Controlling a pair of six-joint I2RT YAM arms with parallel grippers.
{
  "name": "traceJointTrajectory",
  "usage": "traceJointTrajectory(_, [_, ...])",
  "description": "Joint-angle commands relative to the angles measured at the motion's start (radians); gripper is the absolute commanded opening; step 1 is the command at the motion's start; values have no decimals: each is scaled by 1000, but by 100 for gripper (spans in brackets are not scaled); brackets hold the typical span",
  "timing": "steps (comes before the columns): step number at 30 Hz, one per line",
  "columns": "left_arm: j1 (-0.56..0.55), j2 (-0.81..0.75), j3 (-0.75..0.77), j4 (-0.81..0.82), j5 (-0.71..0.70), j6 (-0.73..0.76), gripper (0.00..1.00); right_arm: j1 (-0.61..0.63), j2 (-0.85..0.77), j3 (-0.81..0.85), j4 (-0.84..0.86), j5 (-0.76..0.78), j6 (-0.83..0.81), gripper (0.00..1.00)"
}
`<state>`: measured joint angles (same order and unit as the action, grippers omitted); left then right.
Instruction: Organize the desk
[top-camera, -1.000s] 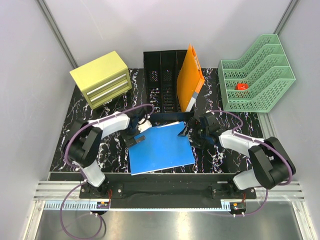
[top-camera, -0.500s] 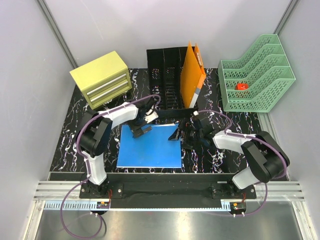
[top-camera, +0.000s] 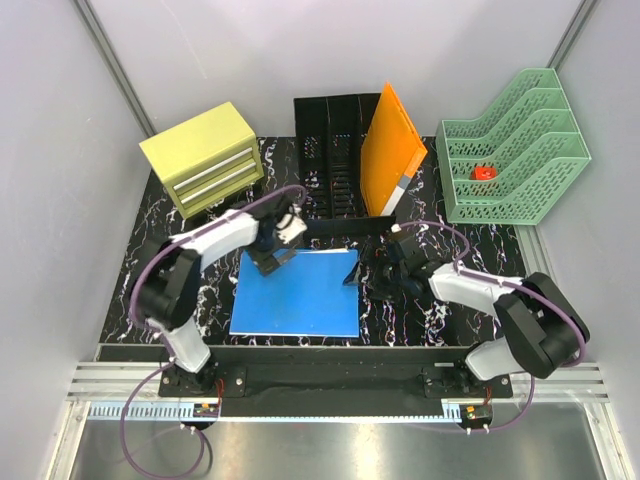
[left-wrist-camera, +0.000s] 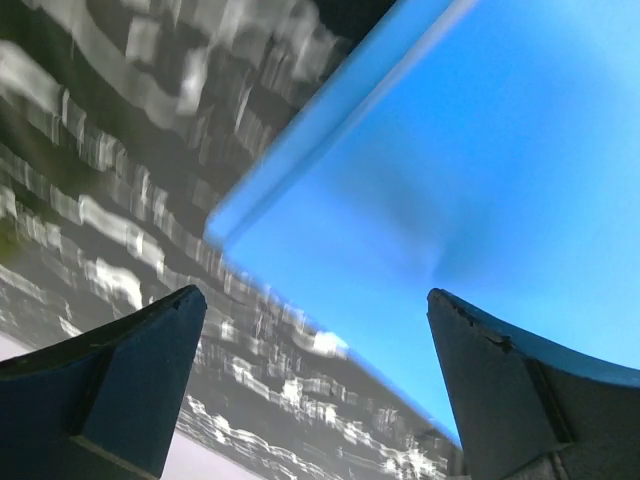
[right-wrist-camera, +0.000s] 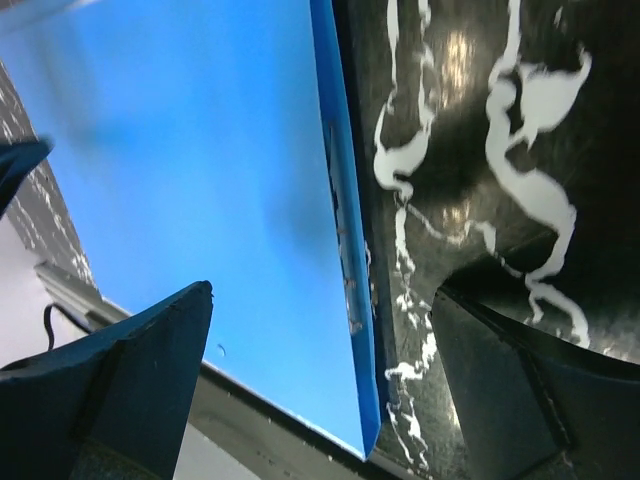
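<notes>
The desk (top-camera: 140, 260) is a black tabletop with white marble veins. A blue folder (top-camera: 295, 295) lies flat on it near the front edge. My left gripper (top-camera: 268, 262) hangs open over the folder's far-left corner; in the left wrist view (left-wrist-camera: 312, 300) one finger is over the blue folder (left-wrist-camera: 480, 180) and the other over the desk (left-wrist-camera: 120, 200). My right gripper (top-camera: 362, 272) is open at the folder's far-right corner. In the right wrist view (right-wrist-camera: 322, 292) it straddles the right edge of the blue folder (right-wrist-camera: 200, 150), with the desk (right-wrist-camera: 470, 150) beside it. Neither gripper holds anything.
A yellow drawer cabinet (top-camera: 203, 158) stands at the back left. A black mesh file holder (top-camera: 330, 150) at the back middle has an orange folder (top-camera: 385, 150) standing in it. A green tiered tray (top-camera: 510, 150) at the back right holds a small red object (top-camera: 484, 172).
The blue folder has slid left and turned square to the front edge. Both grippers stayed close to it, still open. The orange folder's lean has shifted.
</notes>
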<state>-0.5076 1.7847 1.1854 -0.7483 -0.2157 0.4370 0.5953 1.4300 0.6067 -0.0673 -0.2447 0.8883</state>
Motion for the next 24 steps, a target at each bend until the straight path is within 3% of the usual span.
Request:
traceJointTrajectory(1, [105, -232, -72, -51, 32, 19, 99, 3, 90, -15, -56, 235, -77, 100])
traceJointTrajectory(5, [159, -321, -183, -48, 24, 35, 99, 3, 196, -10, 93, 240, -74, 100])
traceJointTrajectory(10, [176, -275, -285, 50, -37, 9, 99, 3, 291, -24, 242, 242, -57, 100])
traceJointTrajectory(17, [176, -122, -276, 125, -117, -55, 99, 1, 328, -73, 305, 306, -54, 100])
traceJointTrajectory(24, [175, -70, -270, 148, -96, -60, 99, 3, 239, -140, 304, 418, -52, 100])
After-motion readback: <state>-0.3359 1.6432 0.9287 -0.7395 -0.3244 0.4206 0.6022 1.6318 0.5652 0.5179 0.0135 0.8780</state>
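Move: The blue folder lies flat under both hands, its middle some 8 cm back and 11 cm to the right of the left hand, about 3 cm lower; from the right hand it is 4 cm back and 18 cm left, also 3 cm down. The black file rack stands roughly 26 cm ahead and 3 cm left of the right hand, the orange folder in it 27 cm ahead and 7 cm right. The left hand, fingers wide open, hops up about 4.5 cm off the far left part of the blue folder, swings some 10 cm left and 5 cm back, and comes down again to just below its starting height with its right finger at the folder's left edge, turning a little counter-clockwise. Meanwhile the right hand, also open, slides level some 9 cm forward along the folder's right edge to its far right corner, its fingers tipping about 20 degrees to point more steeply down and back. ##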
